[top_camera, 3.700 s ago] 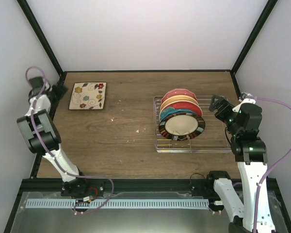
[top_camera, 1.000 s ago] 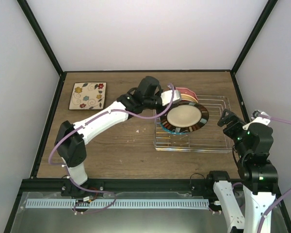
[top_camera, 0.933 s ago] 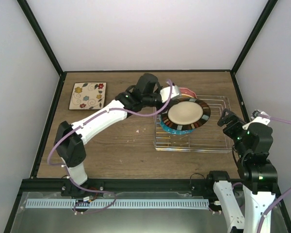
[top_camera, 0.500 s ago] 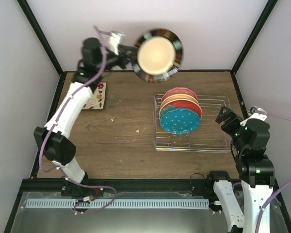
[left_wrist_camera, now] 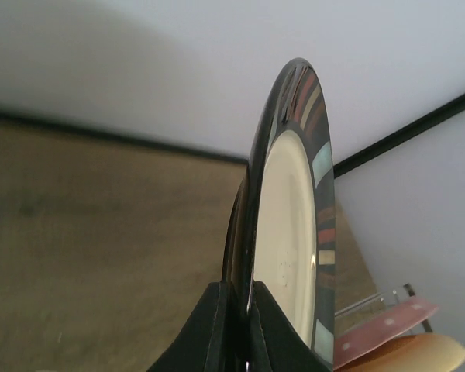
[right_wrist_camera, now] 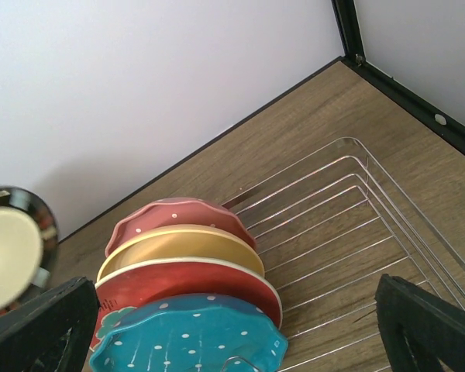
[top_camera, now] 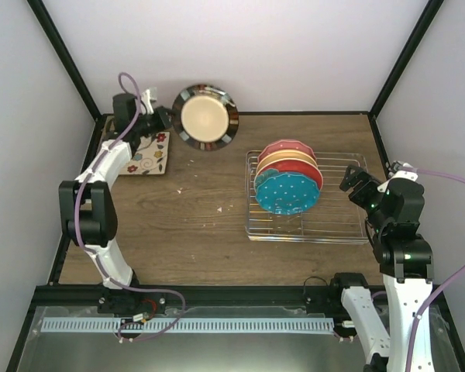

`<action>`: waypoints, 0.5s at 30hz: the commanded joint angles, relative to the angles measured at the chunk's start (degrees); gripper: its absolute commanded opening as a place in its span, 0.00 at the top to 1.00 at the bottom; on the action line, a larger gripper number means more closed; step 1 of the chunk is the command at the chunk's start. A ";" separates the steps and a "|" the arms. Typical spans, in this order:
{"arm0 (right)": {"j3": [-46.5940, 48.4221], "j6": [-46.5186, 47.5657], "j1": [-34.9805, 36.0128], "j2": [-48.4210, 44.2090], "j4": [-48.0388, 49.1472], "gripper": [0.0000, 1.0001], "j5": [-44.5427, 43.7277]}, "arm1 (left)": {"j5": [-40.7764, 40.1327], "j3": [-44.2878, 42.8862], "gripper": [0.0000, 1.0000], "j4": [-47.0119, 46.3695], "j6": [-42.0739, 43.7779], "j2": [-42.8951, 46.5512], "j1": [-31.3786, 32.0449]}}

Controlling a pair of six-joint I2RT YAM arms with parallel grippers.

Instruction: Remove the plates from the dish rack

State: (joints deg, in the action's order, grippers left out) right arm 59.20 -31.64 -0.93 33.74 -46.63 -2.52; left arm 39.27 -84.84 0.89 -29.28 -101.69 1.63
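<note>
My left gripper [top_camera: 161, 118] is shut on the rim of the cream plate with the dark striped rim [top_camera: 206, 118] and holds it upright in the air over the back left of the table. In the left wrist view my fingers [left_wrist_camera: 217, 325] pinch that plate's edge [left_wrist_camera: 294, 232]. The square cream floral plate [top_camera: 143, 151] lies flat at the back left, partly under my left arm. The dish rack [top_camera: 349, 209] holds the teal polka-dot plate [top_camera: 288, 194], the red [right_wrist_camera: 186, 283], the orange-yellow [right_wrist_camera: 178, 244] and the pink-red scalloped plate [right_wrist_camera: 178, 213] upright. My right gripper [top_camera: 353, 180] is open and empty beside the rack's right edge.
The black frame posts and white walls close in the back and both sides. The right half of the rack [right_wrist_camera: 349, 225] has bare wires. The striped plate also shows at the left edge of the right wrist view [right_wrist_camera: 12, 248].
My left arm lifted the striped plate out of the rack, swung it up and back left, and has now lowered it further left. My right gripper has barely moved.
</note>
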 commanded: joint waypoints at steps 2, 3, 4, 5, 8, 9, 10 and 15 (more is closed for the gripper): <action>2.36 1.57 0.40 -0.09 0.41 0.00 0.18 | 3.01 5.47 0.96 -8.77 -7.20 -2.62 -0.10; 2.48 1.63 0.40 -0.10 0.26 0.00 0.16 | 2.90 6.26 0.96 -9.02 -7.51 -3.32 -0.05; 2.64 1.73 0.40 -0.08 0.10 0.00 0.11 | 2.66 6.87 0.96 -9.08 -7.83 -3.91 -0.09; 2.79 1.87 0.38 -0.09 -0.13 0.00 0.03 | 2.35 7.48 0.96 -9.25 -8.24 -4.49 -0.09; 3.24 2.21 0.40 -0.06 -0.67 0.00 -0.43 | 1.96 8.88 0.96 -9.39 -8.78 -5.89 0.06; 3.36 2.39 0.40 -0.07 -0.92 0.00 -0.60 | 1.97 9.30 0.96 -9.28 -9.01 -6.23 0.04; 3.45 2.51 0.40 -0.15 -1.04 0.00 -0.82 | 1.97 9.79 0.96 -9.17 -9.36 -6.65 0.14; 3.38 2.22 0.40 -0.74 -1.65 0.00 -1.37 | 1.49 13.75 0.96 -9.31 -10.45 -7.95 0.13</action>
State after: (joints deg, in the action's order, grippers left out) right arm 60.40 -30.22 -0.93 33.74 -47.40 -2.83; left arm 37.52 -72.58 -1.13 -36.40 -110.15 1.65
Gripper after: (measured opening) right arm 0.997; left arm 0.050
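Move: The left hand already grips the left rim of the dark-bordered round plate. It is bound for bare table about 4 cm ahead, 9 cm to its right and some 29 cm below. The square flowered plate already lies about 18 cm left and 6 cm ahead, down on the table; the plates in the rack stand roughly 34 cm right and 12 cm back, 20 cm lower. From the idle right hand the bare spot is about 33 cm ahead, 35 cm left and 33 cm below. Lower the left gripper almost straight down by about 16 cm towards the bare table right of the square flowered plate, fast at first and then easing nearly to a stop. Tip the wrist some 25 degrees further down as you sink, so the round plate's far edge dips, and keep the fingers shut on its rim. ##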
